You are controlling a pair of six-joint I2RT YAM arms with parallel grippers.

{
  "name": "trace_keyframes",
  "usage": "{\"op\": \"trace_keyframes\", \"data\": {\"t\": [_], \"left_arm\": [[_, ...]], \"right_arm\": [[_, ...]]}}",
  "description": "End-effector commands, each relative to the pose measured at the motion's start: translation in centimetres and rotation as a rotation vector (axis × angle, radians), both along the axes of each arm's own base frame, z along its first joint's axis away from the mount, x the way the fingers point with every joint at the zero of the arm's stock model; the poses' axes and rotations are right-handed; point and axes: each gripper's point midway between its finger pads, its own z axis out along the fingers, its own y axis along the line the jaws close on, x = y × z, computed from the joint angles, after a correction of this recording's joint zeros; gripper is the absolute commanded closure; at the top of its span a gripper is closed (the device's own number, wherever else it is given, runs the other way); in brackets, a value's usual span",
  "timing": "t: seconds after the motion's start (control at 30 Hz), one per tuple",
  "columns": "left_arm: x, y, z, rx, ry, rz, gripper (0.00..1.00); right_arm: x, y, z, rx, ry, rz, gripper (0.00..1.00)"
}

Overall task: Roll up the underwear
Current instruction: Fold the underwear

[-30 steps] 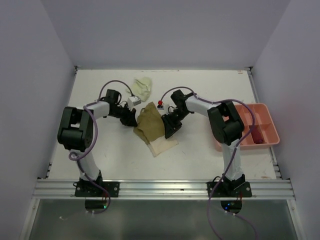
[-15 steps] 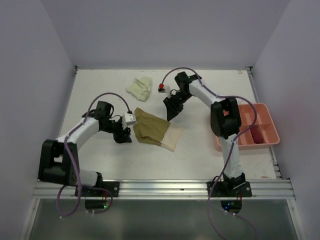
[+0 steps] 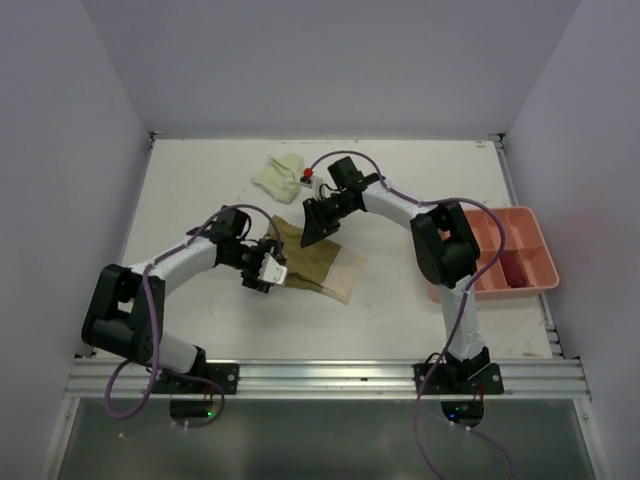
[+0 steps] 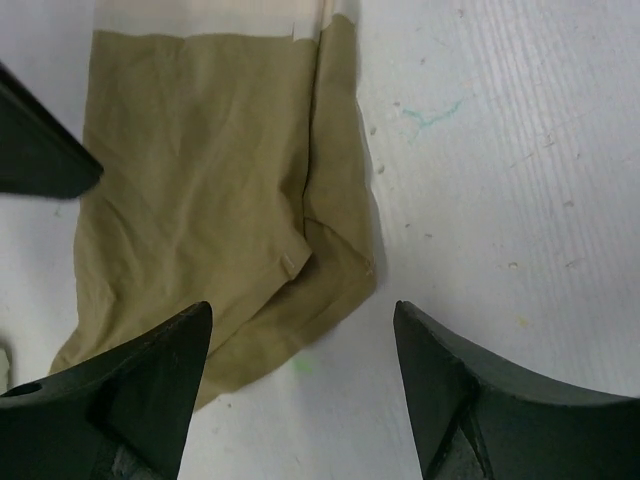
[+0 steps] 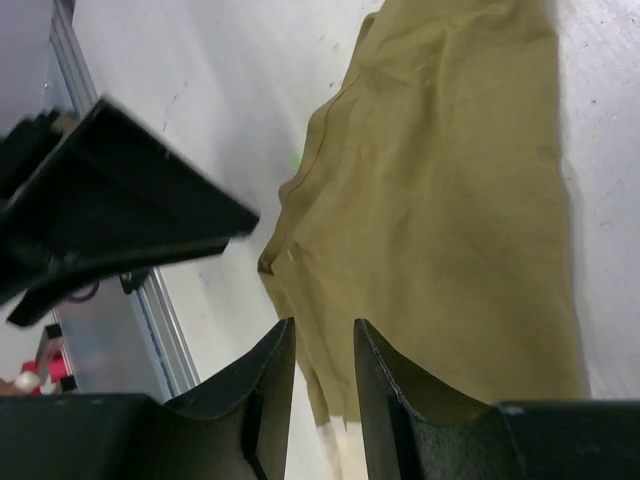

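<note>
An olive-tan underwear (image 3: 310, 258) with a cream waistband lies flat on the white table (image 3: 200, 190). My left gripper (image 3: 268, 270) stands at its left end. In the left wrist view that gripper (image 4: 300, 325) is open wide, one fingertip over the garment's (image 4: 200, 180) rounded corner and bare table between the jaws. My right gripper (image 3: 316, 228) hangs over the garment's far edge. In the right wrist view its jaws (image 5: 322, 345) stand a narrow gap apart above the flat cloth (image 5: 450, 200), gripping nothing. A pale yellow-green underwear (image 3: 280, 175) lies crumpled farther back.
A salmon-pink tray (image 3: 530, 225) with compartments sits at the right edge, with a dark red cloth (image 3: 515, 272) in one near compartment. The left gripper's black fingers (image 5: 110, 210) show at the left of the right wrist view. Grey walls enclose the table.
The left gripper has opened wide and shifted slightly nearer at the garment's left end. The right gripper has moved a little left and farther back, from over the cloth to over its far edge.
</note>
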Motion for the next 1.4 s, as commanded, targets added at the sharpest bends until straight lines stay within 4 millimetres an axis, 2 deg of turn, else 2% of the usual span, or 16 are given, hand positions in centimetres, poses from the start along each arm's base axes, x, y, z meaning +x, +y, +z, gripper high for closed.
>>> {"op": "trace_keyframes", "data": {"t": [0.0,0.1,0.23,0.33,0.47,0.63,0.77,0.87,1.17,1.2,1.37], "left_arm": [[0.5,-2.4,0.7,-0.025,-0.129,-0.116,0.23],[-0.9,-2.8,-0.6,-0.001,-0.084,-0.135,0.24],[-1.0,-2.6,-2.3,0.037,-0.048,-0.096,0.27],[-0.8,-2.1,-3.5,0.084,-0.011,-0.072,0.33],[-0.7,-2.1,-3.7,0.088,-0.012,-0.053,0.42],[-1.7,-2.2,-3.5,0.089,-0.034,-0.085,0.55],[-4.1,-1.6,-3.9,0.09,-0.051,-0.129,0.5],[-4.6,-1.8,-3.8,0.087,-0.052,-0.125,0.51],[-3.3,-2.6,-4.1,0.097,-0.025,-0.062,0.58],[-3.4,-2.6,-4.1,0.097,-0.022,-0.063,0.6],[-5.3,-2.6,-3.8,0.087,0.019,-0.139,0.84]], "right_arm": [[1.2,2.0,-1.2,0.021,0.028,-0.074,0.66],[0.8,2.6,-2.4,0.004,0.036,-0.069,0.66],[-1.3,2.9,-5.1,-0.037,0.074,-0.015,0.66],[-2.4,2.3,-6.5,-0.065,0.086,0.018,0.66],[-3.2,1.9,-7.7,-0.09,0.092,0.046,0.66],[-3.8,1.5,-8.2,-0.108,0.089,0.07,0.66],[-4.2,1.4,-8.4,-0.108,0.099,0.079,0.66],[-4.6,1.5,-8.3,-0.099,0.105,0.093,0.66],[-6.8,1.6,-8.8,-0.102,0.124,0.141,0.66],[-6.9,1.5,-8.9,-0.105,0.128,0.141,0.67],[-7.3,1.2,-8.9,-0.109,0.14,0.145,0.66]]}}
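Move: The folded near edge of the underwear lies about 4 cm to the left hand's right, 1 cm back and 4 cm below its open fingers. From the right hand, the middle of the underwear is some 4 cm back and 7 cm below, with the pale waistband about 8 cm back and 8 cm to the right, at table height. The green cloth lies roughly 17 cm ahead and 8 cm left of the right hand, also on the table. The left hand edges a little to its right and drops nearly 4 cm over the folded near edge of the underwear, then draws back to about 4 cm nearer the base in all as its fingers go from wide open to almost shut, pinching the fold. Meanwhile the right hand, its fingers kept slightly open, sinks about 6 cm onto the cloth while easing left, then keeps its fingertips down and drags the cloth back towards the base, 6 cm back in all, turning slightly counter-clockwise. ##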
